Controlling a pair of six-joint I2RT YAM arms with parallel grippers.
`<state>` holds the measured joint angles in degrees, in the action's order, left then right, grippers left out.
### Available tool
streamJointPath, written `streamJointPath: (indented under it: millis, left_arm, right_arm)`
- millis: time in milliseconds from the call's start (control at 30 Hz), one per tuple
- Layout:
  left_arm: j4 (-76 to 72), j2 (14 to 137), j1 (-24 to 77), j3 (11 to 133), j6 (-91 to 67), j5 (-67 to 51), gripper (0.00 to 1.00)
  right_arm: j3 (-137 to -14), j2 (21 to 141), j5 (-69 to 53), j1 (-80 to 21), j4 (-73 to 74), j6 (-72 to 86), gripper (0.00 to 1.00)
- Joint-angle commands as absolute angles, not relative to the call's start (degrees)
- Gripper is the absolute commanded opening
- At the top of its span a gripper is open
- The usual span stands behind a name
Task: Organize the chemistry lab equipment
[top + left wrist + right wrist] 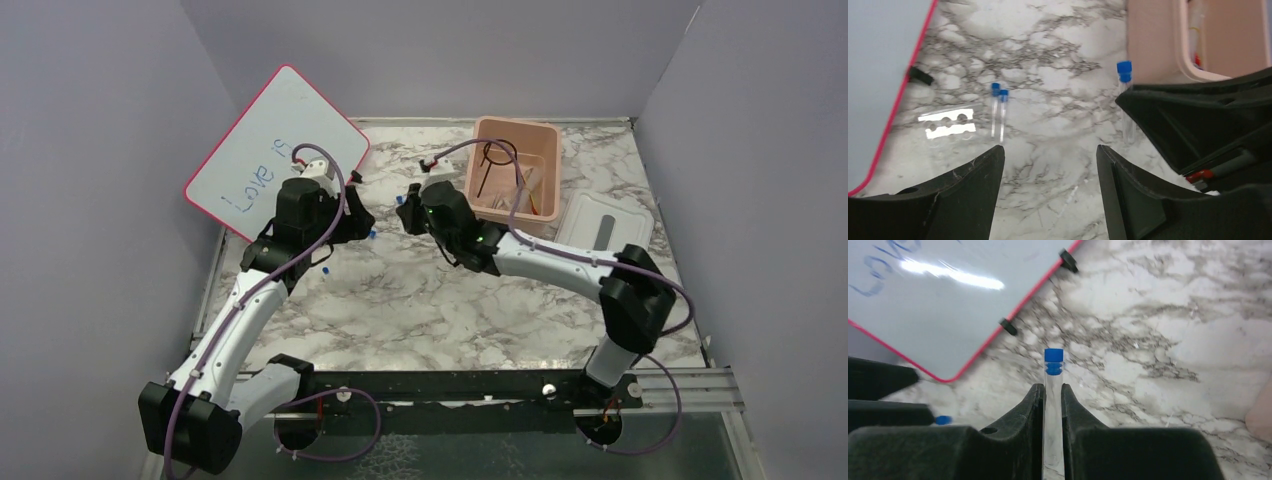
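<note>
My right gripper (1052,386) is shut on a clear blue-capped vial (1053,360) well above the marble table; the cap sticks out past the fingertips. The left wrist view shows the same vial (1126,95) beside the right gripper's black body. Two more blue-capped vials (998,112) lie side by side on the table ahead of my left gripper (1049,150), which is open with only bare marble between its jaws. From above, the left gripper (350,215) and right gripper (410,212) face each other near the table's middle back. A black wire ring stand (492,160) rests inside the pink tub (545,140) with other thin items.
The pink-rimmed whiteboard (275,150) leans at the back left, close to the left arm. The tub's white lid (605,225) lies to the right of the tub. A clear plastic strip with three holes (948,125) lies near the whiteboard's edge. Purple walls enclose the table.
</note>
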<state>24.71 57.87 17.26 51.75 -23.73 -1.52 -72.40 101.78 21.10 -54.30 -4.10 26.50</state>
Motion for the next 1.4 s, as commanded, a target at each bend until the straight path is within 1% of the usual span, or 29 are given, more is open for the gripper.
streamJointPath:
  millis: [0, 100, 200, 267, 333, 367, 533, 600, 700, 867, 967, 1100, 1167, 1200, 1333, 1367]
  left_arm:
    - [17.38, 56.56, 16.96, 54.03, -20.74, -21.48, 0.7]
    - [16.17, 56.57, 17.18, 54.96, -19.47, -28.15, 0.69]
    - [8.6, 55.43, 17.14, 52.48, -23.45, -38.07, 0.68]
    - [4.55, 54.17, 17.14, 51.08, -26.48, -40.6, 0.68]
    - [2.13, 53.5, 17.16, 50.37, -28.53, -41.06, 0.68]
    - [1.44, 53.5, 17.13, 50.14, -29.4, -41.12, 0.66]
    - [1.09, 55.43, 17.14, 49.13, -31.44, -40.18, 0.49]
    - [1.42, 55.74, 17.14, 48.76, -31.38, -39.61, 0.46]
    - [1.53, 55.61, 17.14, 48.43, -31.4, -39.46, 0.46]
    - [3.09, 54.02, 17.14, 47.97, -30.3, -38.2, 0.56]
    - [3.71, 53.49, 17.14, 47.99, -29.98, -37.86, 0.57]
    - [3.68, 53.22, 17.14, 47.91, -29.47, -38.23, 0.48]
    - [3.42, 53.62, 17.09, 47.88, -29.57, -39.15, 0.4]
    - [3.42, 53.79, 17.13, 48.02, -29.68, -39.49, 0.38]
    - [3.7, 53.26, 17.14, 48.28, -29.47, -39.32, 0.38]
    - [4.26, 53.0, 17.16, 48.38, -29.29, -38.67, 0.42]
  right_arm:
    - [-67.56, 93.06, 15.75, -53.63, -16.73, 27.06, 0.15]
    - [-65.02, 88.93, 10.17, -53.61, -20.57, 28.68, 0.15]
    - [-63.22, 86.34, 6.68, -53.61, -23.6, 31.69, 0.15]
    - [-62.56, 85.11, 5.0, -53.57, -24.85, 33.06, 0.15]
    - [-62.05, 84.34, 3.91, -53.61, -26.02, 33.91, 0.15]
    - [-61.87, 84.09, 3.53, -53.61, -26.36, 34.3, 0.15]
    - [-60.74, 82.94, 2.73, -53.61, -28.25, 36.05, 0.15]
    - [-60.32, 82.53, 2.8, -53.61, -28.88, 36.59, 0.15]
    - [-60.46, 82.22, 3.24, -53.57, -28.95, 37.23, 0.15]
    - [-60.57, 81.87, 6.59, -53.6, -29.19, 37.84, 0.15]
    - [-60.66, 81.71, 8.46, -53.58, -29.27, 38.17, 0.15]
    - [-60.61, 81.28, 8.51, -53.53, -29.38, 38.84, 0.15]
    - [-60.51, 81.19, 7.87, -53.57, -29.79, 39.21, 0.15]
    - [-60.55, 81.21, 7.87, -53.53, -29.84, 39.43, 0.15]
    - [-60.54, 80.98, 10.3, -53.53, -29.4, 39.24, 0.15]
    - [-60.63, 80.86, 12.11, -53.53, -28.72, 39.26, 0.14]
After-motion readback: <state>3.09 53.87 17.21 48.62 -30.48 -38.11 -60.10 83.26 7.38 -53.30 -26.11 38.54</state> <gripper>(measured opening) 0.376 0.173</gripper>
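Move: My right hand already holds the blue-capped test tube in the air. From my left hand the tube is about 4 cm ahead, 9 cm to the right and 5 cm lower. From my right hand, my left fingers are roughly 4 cm back, 9 cm left and 4 cm higher. Two more tubes lie 4 cm ahead, 10 cm left and 14 cm below my right hand; the peach bin's middle is about 15 cm ahead, 20 cm right and 10 cm below that hand. I bring my hands together for a handover: my right hand keeps its pinch on the tube and lifts it about 15 cm, drawing back some 5 cm and rolling its left side up about 30 degrees. My left hand swings right and up towards the tube, some 10 cm each way, backing a little, turning clockwise and rolling its right side up; its fingers narrow, reopen slightly, then narrow further without shutting. ##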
